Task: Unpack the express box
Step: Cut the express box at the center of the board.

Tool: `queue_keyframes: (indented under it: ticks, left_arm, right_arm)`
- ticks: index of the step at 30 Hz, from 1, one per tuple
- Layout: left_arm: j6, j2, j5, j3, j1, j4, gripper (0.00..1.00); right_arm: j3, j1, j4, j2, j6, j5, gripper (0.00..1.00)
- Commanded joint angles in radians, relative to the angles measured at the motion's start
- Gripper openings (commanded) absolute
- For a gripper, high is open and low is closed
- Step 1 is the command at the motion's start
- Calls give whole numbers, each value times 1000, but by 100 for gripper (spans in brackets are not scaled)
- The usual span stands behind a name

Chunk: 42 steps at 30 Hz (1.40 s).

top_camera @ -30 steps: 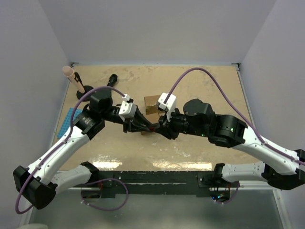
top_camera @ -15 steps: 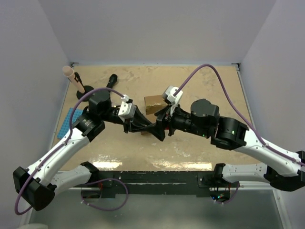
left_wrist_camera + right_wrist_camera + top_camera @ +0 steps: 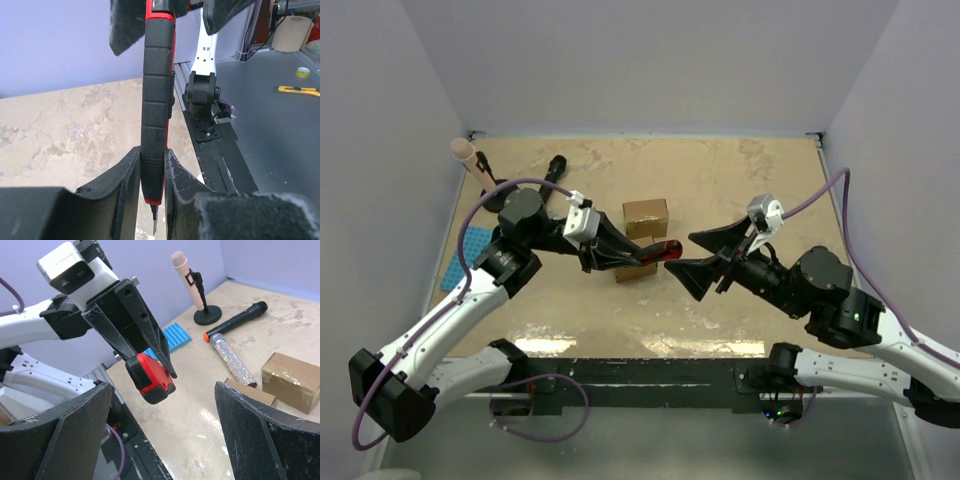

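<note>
The express box (image 3: pixel 646 217) is a brown taped carton in the middle of the table, also in the right wrist view (image 3: pixel 292 380). My left gripper (image 3: pixel 642 257) hovers just in front of it, shut on a red and black utility knife (image 3: pixel 660 250). The left wrist view has the knife (image 3: pixel 157 100) clamped upright in my left gripper (image 3: pixel 152 160), its blade tip poking below the handle. My right gripper (image 3: pixel 682 252) stands open just right of the knife's end, touching nothing. From the right wrist, the knife's butt (image 3: pixel 150 377) hangs apart from my wide right gripper (image 3: pixel 162 430).
A smaller cardboard box (image 3: pixel 636 271) lies under the left fingers. A black microphone (image 3: pixel 235 322) and a glittery one (image 3: pixel 230 357) lie behind the boxes. A pink microphone (image 3: pixel 465 153) on a stand and a blue studded plate (image 3: pixel 465 255) sit at the far left.
My right gripper has opened, let go of the knife and drawn back to the right. The left gripper has kept the knife, swinging slightly.
</note>
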Motion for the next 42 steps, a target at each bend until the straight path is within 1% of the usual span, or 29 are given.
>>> queue_keyframes:
  ticks: [1,4,9,14,15,20,26,28,35,39,42]
  left_arm:
    - [-91,13,22,34,7,146,0]
    - [-115,17,23,36,7,178,0]
    - [-151,31,30,37,7,221,0]
    - [-206,27,42,24,7,283,0]
    - [-214,28,45,22,7,304,0]
    - [-249,30,60,20,7,329,0]
    - [-264,37,68,16,7,347,0]
    - [-273,39,68,14,7,358,0]
    - [-295,47,71,11,7,391,0]
    - [-312,53,74,7,7,407,0]
    - [-319,54,77,5,7,415,0]
  right_arm:
    - [-83,1,176,-20,33,-41,89]
    - [-110,1,223,4,27,-85,88]
    - [-146,0,299,50,16,-107,88]
    - [-210,1,447,60,34,-78,82]
    - [-221,1,467,60,46,-52,81]
    - [-288,1,619,41,53,4,73]
    - [-330,1,737,38,48,19,70]
    - [-333,1,748,43,43,22,69]
    - [-330,1,802,83,30,2,58]
    - [-322,1,814,110,17,-6,54]
    - [-319,1,822,126,13,-7,47]
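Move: The left hand still grips the red knife, whose middle lies about 4 cm to its right and 3 cm up. From the empty, open right hand, the knife's middle is some 5 cm left, 1 cm ahead and 3 cm below. The small box lies about 10 cm ahead of the right hand, 9 cm left and 36 cm down; the larger box is some 11 cm beyond the small one and 1 cm farther right. Right hand reaches about 5 cm left, dipping then rising, fingers part-closing around the knife's rear as left lifts. ##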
